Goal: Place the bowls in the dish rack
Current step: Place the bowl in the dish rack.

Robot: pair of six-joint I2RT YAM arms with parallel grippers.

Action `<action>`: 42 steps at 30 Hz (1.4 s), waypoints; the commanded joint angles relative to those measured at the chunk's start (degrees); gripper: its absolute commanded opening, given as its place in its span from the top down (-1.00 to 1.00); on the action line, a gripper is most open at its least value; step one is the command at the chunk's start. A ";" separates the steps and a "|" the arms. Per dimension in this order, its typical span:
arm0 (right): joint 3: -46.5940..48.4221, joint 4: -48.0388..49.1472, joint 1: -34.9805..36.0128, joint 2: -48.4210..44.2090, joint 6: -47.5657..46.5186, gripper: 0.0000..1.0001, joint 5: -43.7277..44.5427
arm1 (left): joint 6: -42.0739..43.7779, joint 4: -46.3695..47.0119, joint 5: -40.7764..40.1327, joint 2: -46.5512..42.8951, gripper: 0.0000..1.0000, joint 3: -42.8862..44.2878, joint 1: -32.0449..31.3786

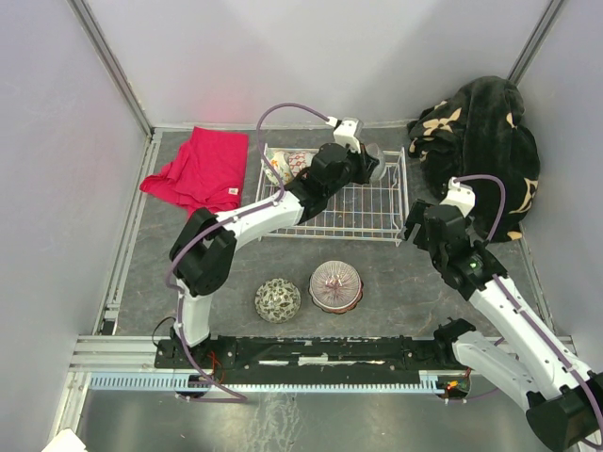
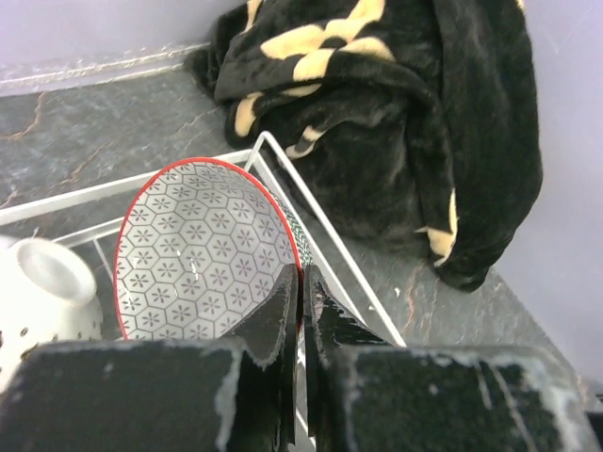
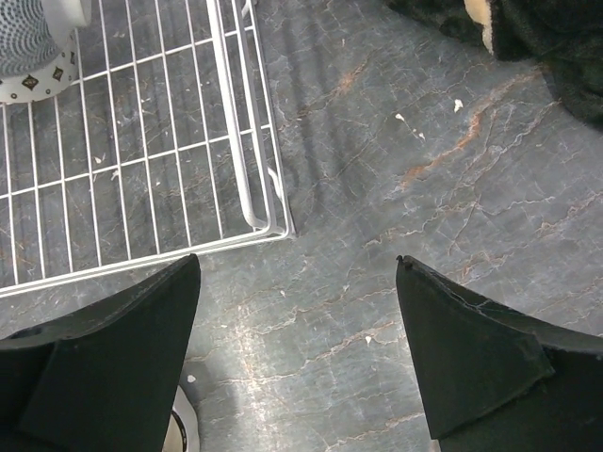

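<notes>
The white wire dish rack [image 1: 339,237] lies at the back middle of the table. My left gripper [image 1: 365,166] reaches over its far right end, shut on the red rim of a hexagon-patterned bowl [image 2: 198,250], which it holds tilted in the air above the rack's right end. A white upturned bowl [image 2: 47,282] sits in the rack, and another bowl [image 1: 287,167] lies at the rack's left end. Two bowls stand on the table in front: a green patterned one [image 1: 278,299] and a pink one [image 1: 335,286]. My right gripper [image 3: 297,273] hangs open over bare table just right of the rack's near right corner [image 3: 278,226].
A black and yellow blanket [image 1: 480,151] is heaped at the back right, close to the rack. A red cloth [image 1: 200,169] lies left of the rack. Grey walls enclose the table on three sides.
</notes>
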 commanded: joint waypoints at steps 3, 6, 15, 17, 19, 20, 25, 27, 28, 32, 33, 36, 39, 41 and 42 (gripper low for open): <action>0.70 2.65 -0.09 2.29 -0.03 -0.79 2.27 | -7.96 17.96 4.62 1.50 0.95 0.47 1.67; 0.44 3.75 -0.14 3.33 -0.20 -0.68 1.95 | -10.07 20.89 5.34 2.13 0.95 -0.32 2.10; -0.21 6.03 -0.17 5.19 -0.25 -0.38 1.91 | -19.23 30.02 8.31 6.07 0.95 -3.43 4.53; -0.27 6.49 -0.20 5.62 -0.28 -0.31 1.74 | -20.62 30.55 8.35 7.01 0.95 -3.59 4.78; -0.25 6.85 -0.23 6.16 -0.25 -0.25 1.53 | -21.25 30.36 7.90 7.74 0.95 -3.63 4.99; -0.22 7.02 -0.19 6.53 -0.26 -0.24 1.41 | -21.54 30.18 7.55 8.09 0.95 -3.73 5.15; -0.03 7.64 -0.19 8.47 -0.27 -0.20 0.78 | -22.34 30.01 7.56 10.23 0.95 -3.25 5.85; 0.05 7.72 -0.25 9.05 -0.19 -0.19 0.56 | -22.69 30.47 7.80 10.82 0.95 -3.24 6.18; 0.06 7.80 -0.20 9.18 -0.16 -0.19 0.42 | -22.93 30.91 7.93 11.13 0.95 -3.36 6.37; -0.02 7.93 -0.23 9.14 -0.16 -0.19 0.38 | -24.20 32.39 8.87 12.32 0.95 -3.41 6.68; -0.03 7.94 -0.23 9.07 -0.16 -0.18 0.33 | -24.57 32.85 9.07 12.65 0.95 -3.42 6.68; -0.03 7.94 -0.23 9.10 -0.13 -0.18 0.38 | -25.75 33.92 9.68 13.46 0.95 -3.10 6.68; -0.07 7.95 -0.23 9.02 -0.07 -0.18 0.33 | -26.54 34.26 9.93 14.01 0.95 -2.56 6.62; -0.04 7.94 -0.21 9.04 -0.07 -0.18 0.29 | -26.72 34.57 9.92 14.07 0.95 -2.39 6.66; -0.11 7.94 -0.21 8.96 -0.07 -0.17 0.24 | -26.71 34.59 9.92 14.10 0.95 -2.32 6.60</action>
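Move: The left hand holds the bowl by its rim; the free rack slot lies about 10 cm ahead, 3 cm to the right and 14 cm below. The nearest racked bowl is about 10 cm ahead and 5 cm left, the next one equally far out and 13 cm left, the rack's right end 8 cm ahead and 14 cm right. From the open right hand, the rack's near right corner is 5 cm straight ahead, 13 cm down. The left hand keeps its shut grip on the bowl's rim and eases about 5 cm forward, rising some 2 cm before sinking roughly 8 cm from there, towards the free slot right of the racked bowls, while the wrist rolls its left side down about 25 degrees. The right hand sinks some 3 cm and goes 2 cm forward to the rack's near right corner, its fingers closing from almost wide open to a little over half, with no touch to be seen. ##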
